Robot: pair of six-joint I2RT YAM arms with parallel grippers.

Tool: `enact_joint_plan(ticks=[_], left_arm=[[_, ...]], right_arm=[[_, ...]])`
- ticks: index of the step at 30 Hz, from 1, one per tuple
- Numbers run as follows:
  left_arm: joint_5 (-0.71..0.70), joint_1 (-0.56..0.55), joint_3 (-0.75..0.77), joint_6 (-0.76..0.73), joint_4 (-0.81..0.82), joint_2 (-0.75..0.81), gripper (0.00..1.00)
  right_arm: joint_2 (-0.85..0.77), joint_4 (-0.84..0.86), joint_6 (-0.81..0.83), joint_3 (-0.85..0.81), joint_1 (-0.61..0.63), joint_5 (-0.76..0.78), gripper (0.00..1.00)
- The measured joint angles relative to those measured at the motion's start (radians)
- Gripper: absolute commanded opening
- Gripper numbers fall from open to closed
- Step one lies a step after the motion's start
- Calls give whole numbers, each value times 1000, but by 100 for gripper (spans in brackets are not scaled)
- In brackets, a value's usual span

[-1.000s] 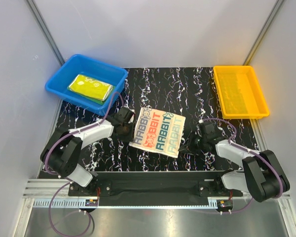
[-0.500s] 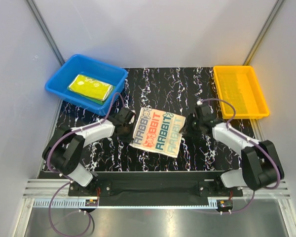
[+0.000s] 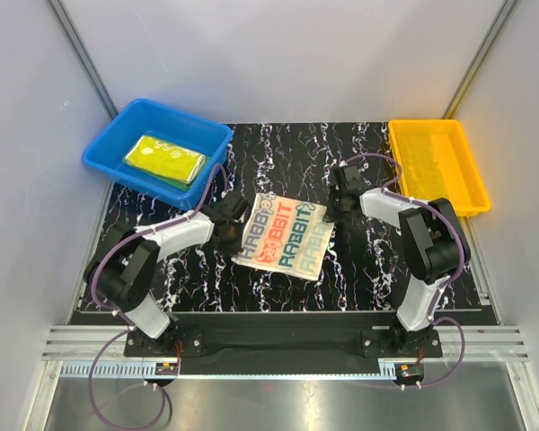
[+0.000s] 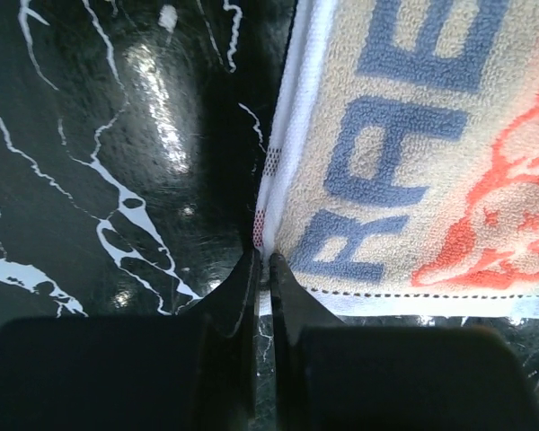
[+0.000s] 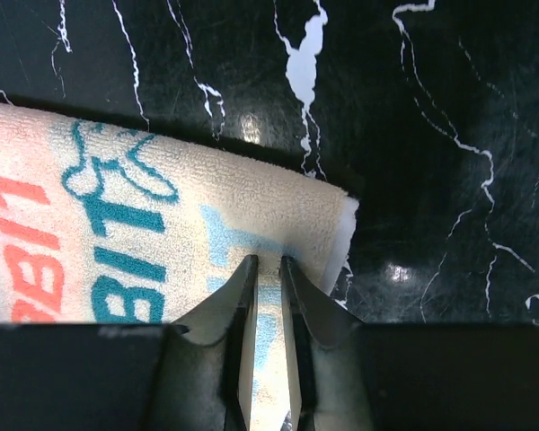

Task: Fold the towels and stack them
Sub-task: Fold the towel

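The large towel (image 3: 283, 238) with red, teal and navy RABBIT lettering lies flat in the middle of the black marbled table. My left gripper (image 3: 236, 224) is at its left corner. In the left wrist view the left gripper (image 4: 263, 260) is shut on the white hem of the towel (image 4: 413, 153). My right gripper (image 3: 337, 206) is at the far right corner. There the right gripper (image 5: 268, 262) has its jaws narrowed onto the towel (image 5: 117, 233), with cloth between them. A folded yellow towel (image 3: 164, 158) lies on a green towel (image 3: 172, 181) in the blue bin.
The blue bin (image 3: 103, 162) stands at the back left, partly off the table. An orange tray (image 3: 436, 166) stands at the back right with nothing in it. Grey walls close in both sides. Both arm bases are at the near edge.
My right arm swung from the towel's near right side up to its far right corner and its jaws narrowed on the cloth. My left gripper shut on the left hem.
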State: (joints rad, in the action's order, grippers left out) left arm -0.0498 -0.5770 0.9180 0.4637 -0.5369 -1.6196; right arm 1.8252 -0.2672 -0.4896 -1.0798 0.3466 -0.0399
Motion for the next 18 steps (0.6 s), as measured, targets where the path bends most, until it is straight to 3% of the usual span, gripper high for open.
enact_joint_plan(ticks=[6,9,14,18], left_arm=[[-18,-1,7,1,-5,-7,0],[-2,-2,7,5,-3,-6,0],[76,-12,14,26,-26,13,31],[97,-15,101,18,-109,16,32]], right_arm=[[15,-18,53,-27,0,33,22],[15,-19,80,-28,0,24,26],[14,-94,129,-61,-1,-39,29],[-25,-159,130,-74,3,-114,26]])
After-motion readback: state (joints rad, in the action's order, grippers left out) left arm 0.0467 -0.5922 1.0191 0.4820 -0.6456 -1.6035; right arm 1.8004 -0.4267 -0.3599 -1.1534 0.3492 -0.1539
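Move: The rabbit towel lies flat between the hands. Its middle is about 13 cm to the right and 7 cm ahead of the left hand, whose fingers are already shut on its near left corner. From the right hand, low over the far right part, the middle is some 11 cm left and 6 cm back, with the far right corner 2 cm ahead and 2 cm right. The near right corner is about 20 cm right and 7 cm back of the left hand. The left fingers, still pinching the near left corner, drag it a little right and back, then open and let go, rising about 3 cm off the table. The right fingers, part-open, edge slightly forward and right on the towel, then lift off and draw back and left some 2 cm, rising as much, over the towel and away from its far right corner, the hand turning about 10 degrees counter-clockwise. ##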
